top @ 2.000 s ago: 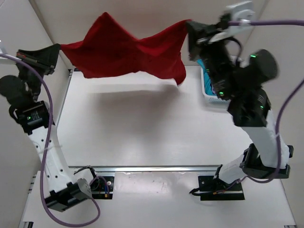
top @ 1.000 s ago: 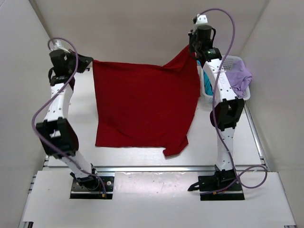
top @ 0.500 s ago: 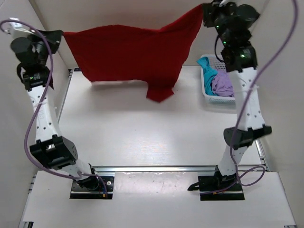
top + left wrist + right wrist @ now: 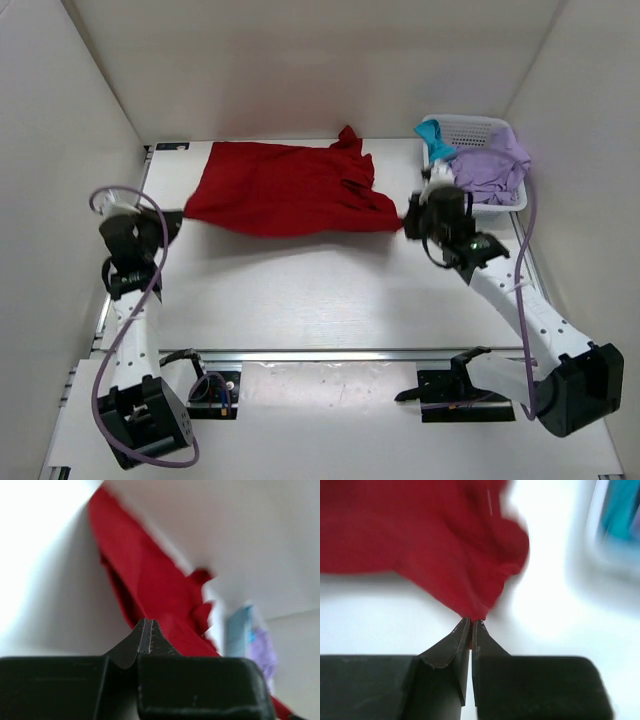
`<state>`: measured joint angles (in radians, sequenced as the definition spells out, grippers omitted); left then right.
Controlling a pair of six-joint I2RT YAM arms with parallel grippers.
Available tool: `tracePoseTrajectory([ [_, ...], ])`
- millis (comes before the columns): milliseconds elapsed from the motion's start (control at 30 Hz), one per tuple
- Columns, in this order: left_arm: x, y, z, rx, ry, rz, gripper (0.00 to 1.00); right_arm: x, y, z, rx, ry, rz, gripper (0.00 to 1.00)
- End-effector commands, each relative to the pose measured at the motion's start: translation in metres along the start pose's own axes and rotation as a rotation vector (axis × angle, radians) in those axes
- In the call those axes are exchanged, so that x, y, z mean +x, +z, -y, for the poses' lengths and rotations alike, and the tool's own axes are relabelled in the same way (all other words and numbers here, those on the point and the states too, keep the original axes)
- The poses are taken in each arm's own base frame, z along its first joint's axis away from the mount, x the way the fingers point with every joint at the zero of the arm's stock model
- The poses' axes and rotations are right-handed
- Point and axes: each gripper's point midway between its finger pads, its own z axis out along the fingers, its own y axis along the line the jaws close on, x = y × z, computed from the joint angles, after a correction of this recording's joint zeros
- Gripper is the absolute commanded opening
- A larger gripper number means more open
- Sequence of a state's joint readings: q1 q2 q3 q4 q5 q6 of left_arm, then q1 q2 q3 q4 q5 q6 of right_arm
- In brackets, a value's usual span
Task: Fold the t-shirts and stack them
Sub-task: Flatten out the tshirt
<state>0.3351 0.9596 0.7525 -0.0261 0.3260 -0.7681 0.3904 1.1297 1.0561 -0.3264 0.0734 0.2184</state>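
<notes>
The deep red t-shirt [image 4: 285,190] is held bunched and stretched sideways across the far middle of the table. My left gripper [image 4: 178,218] is shut on its left corner, held above the table's left side. In the left wrist view the closed gripper [image 4: 146,622] points along the red cloth [image 4: 150,585]. My right gripper [image 4: 408,222] is shut on the shirt's right corner, and red fabric [image 4: 420,530] shows pinched between its tips [image 4: 471,621]. The lavender t-shirt [image 4: 492,165] and the teal t-shirt [image 4: 432,133] sit in the basket.
The white mesh basket [image 4: 480,124] stands at the far right corner, just behind my right arm. White walls close in the table on the left, back and right. Both arm bases are bolted to the rail at the near edge.
Both arms dropped from high up but are still above the table. The red shirt, hanging stretched in the air before, now hangs lower over the far part of the table, still gripped at both ends.
</notes>
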Motion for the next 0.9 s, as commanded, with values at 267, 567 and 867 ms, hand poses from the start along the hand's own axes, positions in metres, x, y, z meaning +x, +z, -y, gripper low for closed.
tracePoseTrajectory([
  [267,0.099,-0.047,-0.101,-0.233,0.106,-0.165,0.00,0.189,-0.074,-0.006,-0.056,0.318,-0.330,0.00],
  [567,0.112,-0.063,-0.107,-0.251,0.143,-0.209,0.00,0.197,-0.127,-0.013,-0.074,0.505,-0.262,0.01],
  [867,0.111,-0.055,-0.107,-0.241,0.100,-0.216,0.00,0.217,-0.107,-0.001,-0.017,0.503,-0.321,0.00],
])
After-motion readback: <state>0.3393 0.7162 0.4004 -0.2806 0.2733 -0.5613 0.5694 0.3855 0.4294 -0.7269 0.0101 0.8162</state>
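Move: I hold the t-shirt's near edge up by its two ends. The table spot where my left hand brings its corner is about 9 cm back and 1 cm right, some 23 cm below it; my right hand's spot is roughly 20 cm back, 1 cm right and 23 cm below. The shirt's middle lies some 13 cm ahead and 27 cm right of my left hand; the basket is about 20 cm ahead and 18 cm right of my right hand. Keeping both ends pinched, I drop my hands fast, then draw them back level towards the near table edge: the right goes about 20 cm back and 15 cm down, the left sinks 15 cm but backs only 9. At the end both ease lower. My fingers tip down some 20 degrees or more, and my right wrist also rolls its left side up. ##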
